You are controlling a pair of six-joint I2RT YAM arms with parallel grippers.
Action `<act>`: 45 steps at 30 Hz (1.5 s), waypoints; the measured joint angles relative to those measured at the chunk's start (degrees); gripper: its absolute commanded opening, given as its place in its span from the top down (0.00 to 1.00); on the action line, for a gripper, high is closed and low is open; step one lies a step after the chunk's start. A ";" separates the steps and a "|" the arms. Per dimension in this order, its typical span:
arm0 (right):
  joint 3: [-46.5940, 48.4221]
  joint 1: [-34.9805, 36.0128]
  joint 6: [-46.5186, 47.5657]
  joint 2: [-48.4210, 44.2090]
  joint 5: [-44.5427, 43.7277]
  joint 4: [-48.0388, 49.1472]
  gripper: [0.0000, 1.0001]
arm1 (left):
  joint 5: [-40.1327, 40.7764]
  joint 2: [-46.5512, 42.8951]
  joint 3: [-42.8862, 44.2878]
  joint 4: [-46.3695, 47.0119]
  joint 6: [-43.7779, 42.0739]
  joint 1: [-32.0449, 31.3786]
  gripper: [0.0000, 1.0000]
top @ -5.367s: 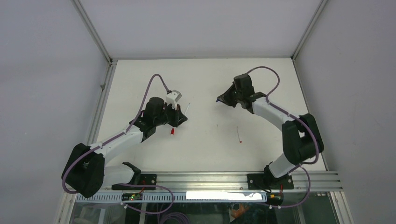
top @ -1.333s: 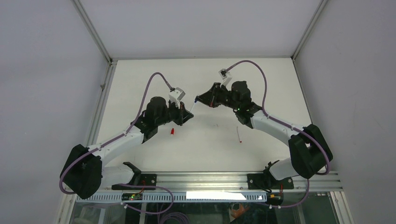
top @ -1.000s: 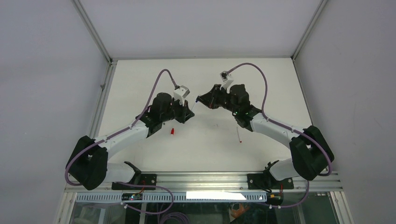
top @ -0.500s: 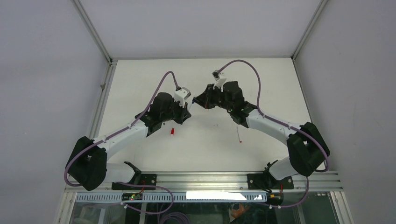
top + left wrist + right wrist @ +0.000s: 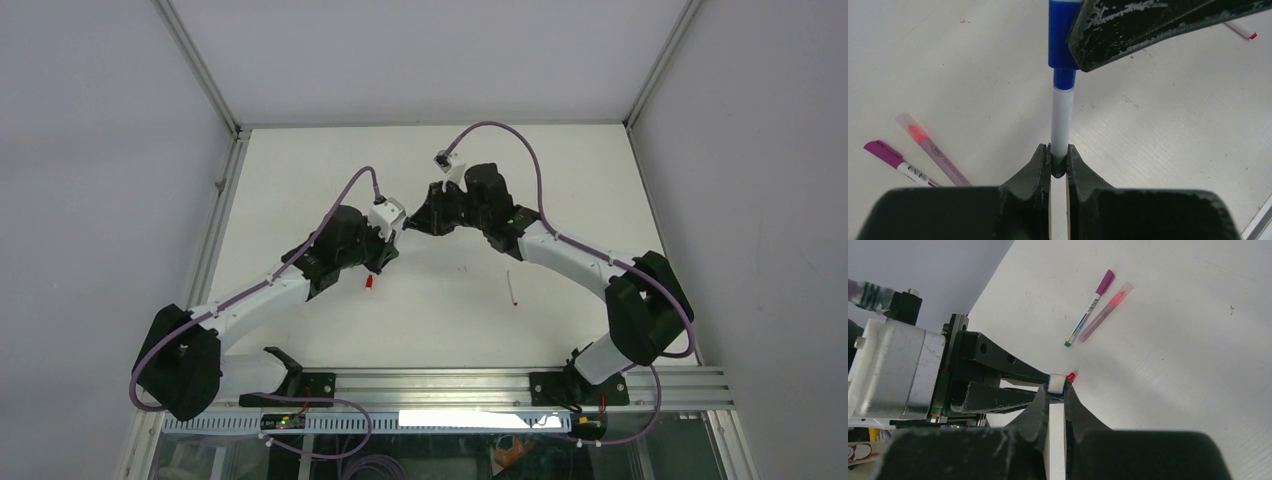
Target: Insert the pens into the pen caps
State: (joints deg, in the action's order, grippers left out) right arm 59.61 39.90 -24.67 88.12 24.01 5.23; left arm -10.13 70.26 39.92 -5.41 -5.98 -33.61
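Observation:
My left gripper [image 5: 1058, 155] is shut on the lower end of a white pen [image 5: 1061, 120] that points up and away. The pen's blue front end [image 5: 1064, 80] sits at the mouth of a blue pen cap [image 5: 1059, 35]. My right gripper [image 5: 1056, 390] is shut on that blue cap [image 5: 1056, 383], and its finger [image 5: 1148, 25] crosses the top of the left wrist view. From above, the two grippers [image 5: 392, 232] [image 5: 420, 220] meet tip to tip over the table's middle. A red cap [image 5: 369, 283] lies on the table below the left gripper.
A magenta-capped pen [image 5: 1092, 310] and a pale pink pen [image 5: 1105, 312] lie side by side on the white table [image 5: 560, 180]. A thin pen with a red tip [image 5: 513, 288] lies to the right of centre. Grey walls stand on three sides.
The right arm has swung toward the left one. The right gripper moved left with the blue cap until it met the white pen held by the left gripper.

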 measured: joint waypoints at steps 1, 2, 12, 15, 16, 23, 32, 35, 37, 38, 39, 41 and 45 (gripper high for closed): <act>0.46 0.00 0.50 0.22 0.52 -0.70 1.00 | -0.13 -0.11 -0.15 0.00 -0.37 0.07 1.00; 0.83 0.00 0.83 0.44 0.92 -1.22 1.00 | -0.39 -0.20 -0.33 -0.02 -0.70 0.22 1.00; 4.02 0.00 2.84 3.74 4.61 -6.12 1.00 | -1.75 -0.28 -0.50 -3.63 -2.27 0.70 1.00; 4.46 0.00 3.15 4.37 5.38 -6.62 1.00 | -1.73 -0.28 -0.52 -4.28 -2.47 0.70 1.00; 4.46 0.00 3.15 4.59 5.62 -6.62 1.00 | -1.70 -0.28 -0.52 -4.59 -2.54 0.70 1.00; 4.46 0.11 2.60 6.29 6.95 -6.01 1.00 | -0.61 -0.31 -0.55 -6.64 -2.71 0.70 1.00; 4.20 1.49 1.09 8.15 6.78 -3.85 1.00 | 1.40 -0.85 -1.53 -8.15 -2.78 0.72 1.00; 3.87 2.12 0.63 8.20 6.36 -3.04 1.00 | 1.55 -1.16 -1.70 -8.81 -2.78 0.72 1.00; 3.63 2.47 0.46 8.37 6.16 -2.58 1.00 | 1.55 -1.16 -1.99 -8.85 -2.75 0.74 1.00; 3.48 2.67 0.28 8.50 5.99 -2.27 1.00 | 1.49 -1.16 -2.21 -8.85 -2.78 0.83 1.00; 3.37 2.82 0.15 8.66 5.90 -2.08 1.00 | 1.46 -1.16 -2.34 -9.01 -2.78 1.01 1.00; 3.15 3.15 0.04 8.92 5.68 -1.77 1.00 | 1.33 -1.16 -2.38 -9.84 -2.78 1.07 1.00; 3.13 3.39 0.39 8.17 4.22 -2.47 1.00 | 1.29 -1.16 -2.40 -9.57 -2.75 1.07 1.00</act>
State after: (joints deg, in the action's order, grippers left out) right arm 62.74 43.29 -24.27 96.29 28.23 2.76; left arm -8.84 69.10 37.52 -14.98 -8.73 -32.53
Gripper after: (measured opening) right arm 0.075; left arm 0.077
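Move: My left hand pinches the pen's tail. The blue cap, held in my right hand and already meeting the pen, is about 7 cm above my left hand, 4 cm ahead and 2 cm right. The pen's middle lies 4 cm below my right hand, 2 cm back and 1 cm left. On the table, 10 cm below my left hand, the red cap lies 4 cm back and 6 cm left, the pink pen 8 cm ahead and 8 cm left. I bring both hands down together, left and back, about 6 cm each, carrying the joined pen and blue cap down towards the red cap. My left fingers keep their pinch on the tail and my right fingers keep hold of the cap; my left fingers tip some 10 degrees steeper, while my right wrist tips down and turns slightly counter-clockwise. ##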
